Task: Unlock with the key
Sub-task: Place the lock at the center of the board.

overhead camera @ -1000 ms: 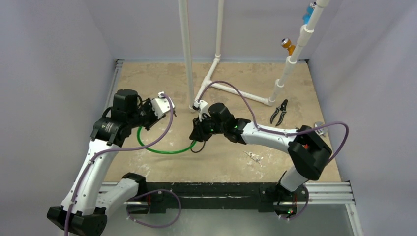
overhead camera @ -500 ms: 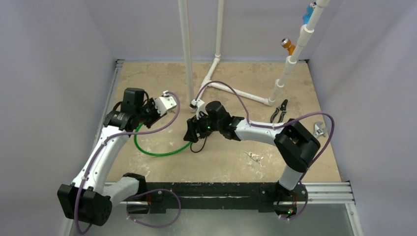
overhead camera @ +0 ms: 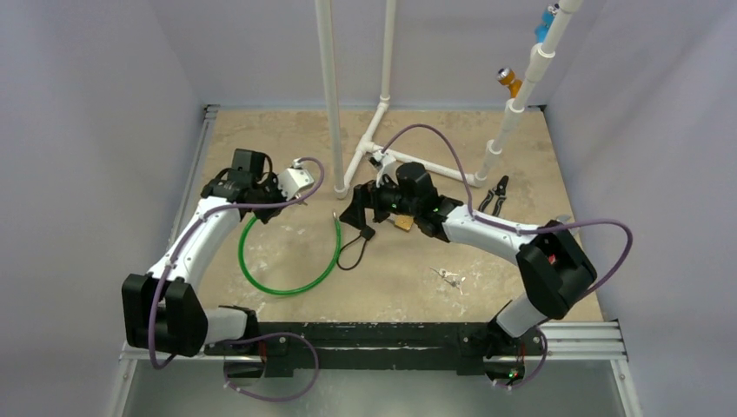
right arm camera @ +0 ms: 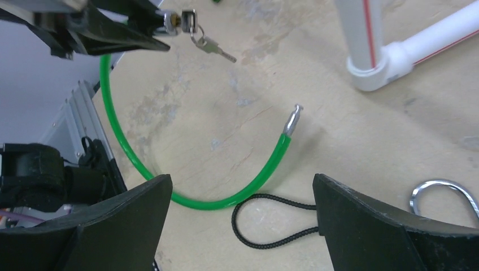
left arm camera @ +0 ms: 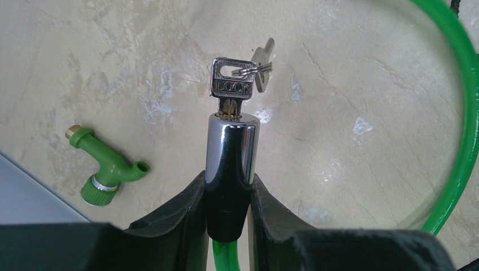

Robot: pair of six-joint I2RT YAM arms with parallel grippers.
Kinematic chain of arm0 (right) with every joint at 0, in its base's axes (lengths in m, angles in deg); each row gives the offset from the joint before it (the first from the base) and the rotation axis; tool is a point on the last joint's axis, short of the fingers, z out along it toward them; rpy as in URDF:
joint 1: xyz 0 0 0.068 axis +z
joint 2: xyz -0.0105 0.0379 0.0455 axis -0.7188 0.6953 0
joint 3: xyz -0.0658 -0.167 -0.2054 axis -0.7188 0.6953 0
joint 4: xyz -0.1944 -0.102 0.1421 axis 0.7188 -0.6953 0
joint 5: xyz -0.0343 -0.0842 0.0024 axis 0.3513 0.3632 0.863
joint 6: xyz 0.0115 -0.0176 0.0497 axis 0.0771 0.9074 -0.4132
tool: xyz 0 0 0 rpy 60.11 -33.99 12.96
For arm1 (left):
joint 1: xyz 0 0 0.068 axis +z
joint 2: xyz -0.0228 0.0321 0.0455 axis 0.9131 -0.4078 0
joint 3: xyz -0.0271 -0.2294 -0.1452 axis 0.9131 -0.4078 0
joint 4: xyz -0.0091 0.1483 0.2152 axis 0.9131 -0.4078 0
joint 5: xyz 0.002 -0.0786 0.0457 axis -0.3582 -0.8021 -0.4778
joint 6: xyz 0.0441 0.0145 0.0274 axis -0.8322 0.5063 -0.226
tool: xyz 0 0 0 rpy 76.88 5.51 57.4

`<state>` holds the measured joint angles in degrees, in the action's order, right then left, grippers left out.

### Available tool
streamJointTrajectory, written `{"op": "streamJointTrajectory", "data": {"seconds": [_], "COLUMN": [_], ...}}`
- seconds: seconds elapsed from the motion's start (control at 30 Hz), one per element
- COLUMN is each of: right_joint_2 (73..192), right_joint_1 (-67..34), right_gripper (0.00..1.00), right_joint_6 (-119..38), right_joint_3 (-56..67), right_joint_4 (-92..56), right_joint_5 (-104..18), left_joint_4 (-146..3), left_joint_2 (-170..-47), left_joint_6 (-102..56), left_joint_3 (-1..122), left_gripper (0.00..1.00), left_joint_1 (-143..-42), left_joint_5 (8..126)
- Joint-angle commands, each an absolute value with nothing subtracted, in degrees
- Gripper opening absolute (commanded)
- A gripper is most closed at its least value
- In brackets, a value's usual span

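The lock is a chrome cylinder (left arm camera: pixel 231 149) on a green cable (left arm camera: pixel 460 141). My left gripper (left arm camera: pixel 228 192) is shut on the cylinder's black lower end. The key (left arm camera: pixel 230 86) sits in the cylinder's top, and a second key (left arm camera: pixel 262 56) hangs from its ring. The cable's metal pin end (right arm camera: pixel 292 119) lies free on the table, out of the cylinder. My right gripper (right arm camera: pixel 242 189) hangs wide open above the cable (right arm camera: pixel 248 186) with nothing between its fingers. From above, the left gripper (overhead camera: pixel 265 211) is at the far left and the right gripper (overhead camera: pixel 358 211) is mid-table beside the pin end (overhead camera: pixel 337 217).
A black cord loop (overhead camera: pixel 352 256) lies below the right gripper. White PVC pipes (overhead camera: pixel 382 113) stand behind it, with pliers (overhead camera: pixel 494 198) to the right. A green tap fitting (left arm camera: pixel 107 169) lies near the left gripper. A metal shackle (right arm camera: pixel 446 195) rests at the right.
My right gripper has opened, let go of the cable's pin end and drawn back to the right. The cable has sprung into a wider loop. The left arm moved lower with the cylinder.
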<state>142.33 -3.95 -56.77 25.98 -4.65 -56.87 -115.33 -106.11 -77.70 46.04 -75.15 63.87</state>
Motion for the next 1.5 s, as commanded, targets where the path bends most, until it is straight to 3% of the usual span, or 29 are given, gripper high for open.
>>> {"op": "streamJointTrajectory", "data": {"seconds": [0.0,0.23,0.37,0.6,0.63,0.7,0.83,0.93,1.1,1.2,1.33,1.47], "right_joint_2": [136.53,127.27,123.2,120.48,120.25,120.19,121.59,121.84,121.7,122.22,122.58,121.4], "right_joint_1": [-4.63,-6.56,-10.28,-15.34,-15.48,-15.75,-16.23,-16.49,-16.57,-16.51,-16.42,-16.42], "right_gripper": [0.99,0.99,0.99,0.99,0.99,0.99,0.99,0.99,0.99,0.99,0.98,0.92], "right_joint_6": [-58.14,-58.5,-58.49,-57.92,-57.68,-57.26,-57.06,-57.5,-58.04,-57.86,-58.11,-60.25], "right_joint_3": [28.37,33.22,35.82,38.35,38.52,38.6,38.19,38.33,38.24,37.45,35.78,35.83], "right_joint_4": [-3.44,-7.56,-9.63,-11.86,-11.89,-11.81,-11.55,-11.13,-11.54,-13.1,-18.32,-25.87], "right_joint_5": [-52.76,-48.15,-47.59,-45.35,-44.85,-44.13,-44.43,-44.6,-45.09,-45.9,-42.63,-36.93], "left_joint_4": [-114.15,-115.15,-114.33,-112.85,-112.93,-113.85,-115.2,-116.91,-120.89,-123.62,-127.18,-126.67], "left_joint_2": [-107.93,-113.32,-115.27,-121.89,-122.78,-124.22,-124.86,-123.97,-118.85,-114.39,-109.1,-103.05], "left_joint_6": [-79.92,-78.98,-81.08,-80.51,-79.98,-79.14,-77.97,-77.67,-75.56,-74.26,-75.11,-80.32], "left_joint_3": [48.14,50.4,50.33,52.03,52.69,54.29,57.1,58.39,62.15,65.71,71.31,70.1], "left_gripper": [0.0,0.0,0.1,0.14,0.2,0.41,0.47,0.71,0.78,0.99,1.0,1.0], "left_joint_1": [-74.15,-74.19,-74.2,-74.28,-74.28,-74.28,-74.33,-74.31,-74.37,-74.44,-77.42,-86.21], "left_joint_5": [65.45,66.38,66.1,67.6,68.08,68.11,67.4,66.68,62.4,56.11,49.94,52.86]}}
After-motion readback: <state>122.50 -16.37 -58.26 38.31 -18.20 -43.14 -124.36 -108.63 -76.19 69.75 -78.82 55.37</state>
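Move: The left gripper holds the green cable lock's barrel, key in it; the resting spot on the board is some 3 cm ahead and 7 cm below, level sideways. The green tap lies about 6 cm ahead and 12 cm left of this hand. The padlock is roughly 4 cm ahead, 14 cm right and 9 cm below the right hand; the black cord lock's block is about 5 cm right, 1 cm back, and the cable's free tip 4 cm left, 1 cm ahead. Lower the left gripper about 6 cm, easing a little forward, to bring the cable lock's barrel down onto the board; open the fingers wide to let go, then draw up and away, nearly 20 cm, drifting right near the end. Meanwhile swing the open, empty right gripper about 14 cm right towards the padlock, rising slightly and sinking again, turning some 25 degrees clockwise. ##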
